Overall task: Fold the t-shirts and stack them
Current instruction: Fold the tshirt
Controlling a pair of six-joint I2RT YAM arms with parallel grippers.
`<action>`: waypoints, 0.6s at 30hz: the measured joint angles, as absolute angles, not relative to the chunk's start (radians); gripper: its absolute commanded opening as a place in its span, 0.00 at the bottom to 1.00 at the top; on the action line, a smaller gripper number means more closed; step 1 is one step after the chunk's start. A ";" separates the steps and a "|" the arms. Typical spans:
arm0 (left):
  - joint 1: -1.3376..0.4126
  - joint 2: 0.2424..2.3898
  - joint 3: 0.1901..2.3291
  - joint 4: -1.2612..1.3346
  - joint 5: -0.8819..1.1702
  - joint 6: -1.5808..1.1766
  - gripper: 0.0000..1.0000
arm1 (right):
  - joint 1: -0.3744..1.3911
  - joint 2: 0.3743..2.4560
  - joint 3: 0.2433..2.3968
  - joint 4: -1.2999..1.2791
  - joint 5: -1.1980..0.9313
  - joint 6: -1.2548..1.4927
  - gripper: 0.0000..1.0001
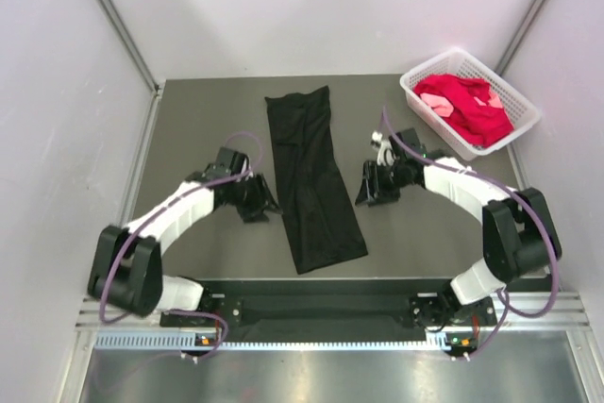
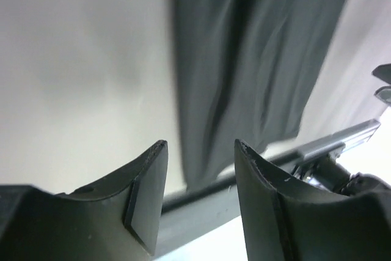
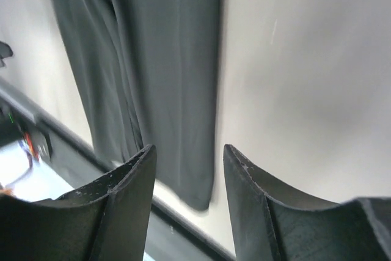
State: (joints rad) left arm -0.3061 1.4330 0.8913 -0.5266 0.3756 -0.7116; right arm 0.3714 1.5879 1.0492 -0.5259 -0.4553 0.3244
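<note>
A black t-shirt point(image 1: 310, 178) lies folded into a long narrow strip down the middle of the table; it also shows in the left wrist view point(image 2: 256, 59) and the right wrist view point(image 3: 146, 59). Red and pink t-shirts point(image 1: 462, 108) sit bunched in the white basket point(image 1: 521, 99). My left gripper point(image 1: 265, 203) is just left of the strip, open, nothing between its fingers point(image 2: 201, 151). My right gripper point(image 1: 370, 191) is just right of the strip, open and empty point(image 3: 189, 154).
The white lattice basket stands at the table's back right corner. Grey walls and metal rails point(image 1: 113, 16) bound the table on the left, back and right. The arms' base rail point(image 1: 321, 309) runs along the near edge.
</note>
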 measured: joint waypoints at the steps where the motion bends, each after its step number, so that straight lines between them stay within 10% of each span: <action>1: -0.327 1.371 0.821 -0.524 0.371 -0.743 0.54 | 0.380 1.550 0.983 -0.510 -0.467 0.328 0.48; 18: -0.625 1.188 0.535 -0.447 0.292 -1.158 0.50 | 0.422 1.416 0.591 -0.345 -0.567 0.396 0.41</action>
State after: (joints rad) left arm -0.6254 1.1877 0.5354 -0.4473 0.2924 -1.1580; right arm 0.4217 1.4162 0.5911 -0.3447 -0.5671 0.3962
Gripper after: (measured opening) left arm 0.503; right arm 0.439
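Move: The black t-shirt's near left corner lies about 16 cm back, 8 cm to the right and 8 cm below the left hand; its near right corner is some 14 cm back, 2 cm left and 8 cm below the right hand. From the left hand, that right corner is roughly 25 cm to the right and 11 cm back. From the right hand, the near left corner is about 18 cm left and 19 cm back. The t-shirt's two near corners draw both half-open grippers back along its sides. The left sweeps back about 12 cm, sinking 4 cm and edging right as it nears its corner; the right comes back some 11 cm while dropping 6 cm, mostly early, then nearly stops just short of its own. Both wrists tip by about 10 degrees, fingertips swinging back towards the base; neither gripper closes. ##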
